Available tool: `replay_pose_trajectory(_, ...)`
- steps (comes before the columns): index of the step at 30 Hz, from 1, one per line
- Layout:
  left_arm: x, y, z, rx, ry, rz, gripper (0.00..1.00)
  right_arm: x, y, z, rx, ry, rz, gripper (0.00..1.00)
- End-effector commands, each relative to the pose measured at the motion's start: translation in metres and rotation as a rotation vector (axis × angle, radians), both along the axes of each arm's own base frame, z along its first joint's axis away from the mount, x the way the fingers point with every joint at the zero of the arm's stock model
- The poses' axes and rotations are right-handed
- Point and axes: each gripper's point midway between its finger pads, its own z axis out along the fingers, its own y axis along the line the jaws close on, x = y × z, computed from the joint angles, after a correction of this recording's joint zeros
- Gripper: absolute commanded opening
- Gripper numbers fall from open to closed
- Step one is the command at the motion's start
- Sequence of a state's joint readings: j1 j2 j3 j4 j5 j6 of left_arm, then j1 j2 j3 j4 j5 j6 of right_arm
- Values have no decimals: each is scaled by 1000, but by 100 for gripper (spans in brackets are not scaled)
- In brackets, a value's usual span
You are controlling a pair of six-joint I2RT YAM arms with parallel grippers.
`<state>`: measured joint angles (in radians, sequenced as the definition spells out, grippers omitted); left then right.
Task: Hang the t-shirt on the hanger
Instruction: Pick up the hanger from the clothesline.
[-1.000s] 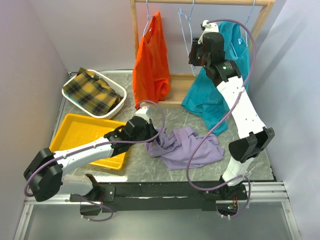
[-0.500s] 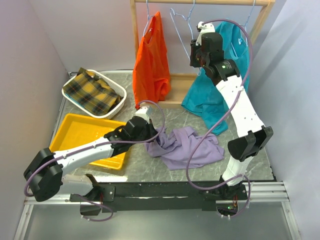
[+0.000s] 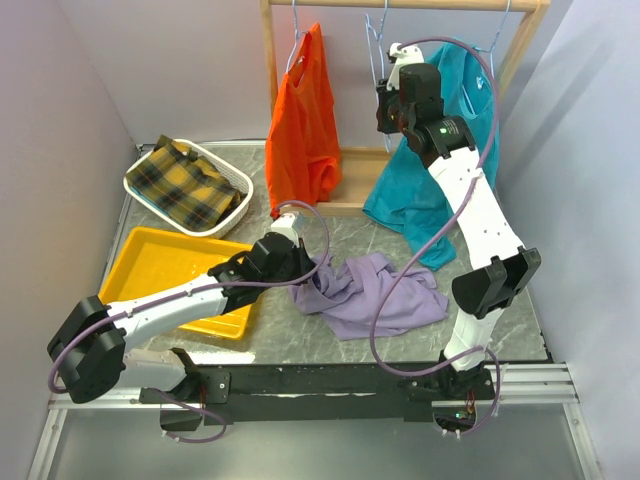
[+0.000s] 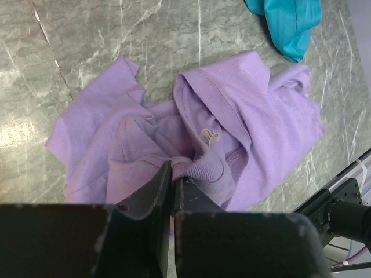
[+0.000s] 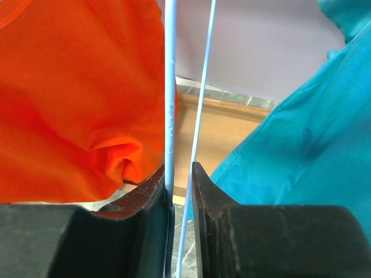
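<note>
The lavender t-shirt (image 3: 385,300) lies crumpled on the marble table; the left wrist view shows it (image 4: 261,116) spread ahead of the fingers. My left gripper (image 3: 303,275) is shut on its ribbed collar (image 4: 200,168) at the left end of the heap. The thin blue-silver hanger (image 3: 377,45) hangs from the wooden rail between the orange and teal garments. My right gripper (image 3: 385,108) is raised to it. In the right wrist view two hanger wires (image 5: 170,87) run down between the jaws (image 5: 179,171), which stand narrowly apart: one wire lies against the left finger, the other near the right.
An orange garment (image 3: 300,130) and a teal t-shirt (image 3: 440,190) hang on the wooden rack (image 3: 345,180), either side of the hanger. A white basket (image 3: 140,170) with plaid cloth and a yellow tray (image 3: 170,265) sit at the left. Walls close in both sides.
My right gripper has sunk a little along the hanger and its jaws have narrowed around the wires; the hanger swung left and back. The left arm and the t-shirt have not moved.
</note>
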<state>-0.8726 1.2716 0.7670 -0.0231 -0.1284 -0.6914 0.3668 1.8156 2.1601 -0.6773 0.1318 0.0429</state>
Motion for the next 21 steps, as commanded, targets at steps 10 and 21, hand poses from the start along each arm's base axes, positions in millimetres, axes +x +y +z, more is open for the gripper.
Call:
replay_pose_trajectory(10,5,2,19,-19,-56,8,7,-2,-8,34,-10,-91,-22,0)
replay_pose_trajectory(21,5,4,24,-18,-63,11,5,-24,-17,85,37,-213,-29,0)
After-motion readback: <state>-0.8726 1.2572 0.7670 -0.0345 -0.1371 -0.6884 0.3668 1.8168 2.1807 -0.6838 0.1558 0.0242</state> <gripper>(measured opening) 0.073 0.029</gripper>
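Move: The hanger's near wire already stands upright between the right hand's part-open fingertips, about 1 cm to the left and level with them. The orange shirt hangs some 20 cm to the hand's left and about 5 cm farther out, the teal shirt roughly 14 cm to its right and 3 cm farther out, both with their middles about 12 cm lower. From the left hand, the hanger's wire is around 25 cm ahead, 20 cm right and 24 cm up. Dipping about 1 cm, the right hand shuts its fingers from roughly a quarter open and pinches the hanger's near wire between the tips. It pauses there with hardly any wrist turn, then starts upward by some 1.5 cm, keeping its grip. ##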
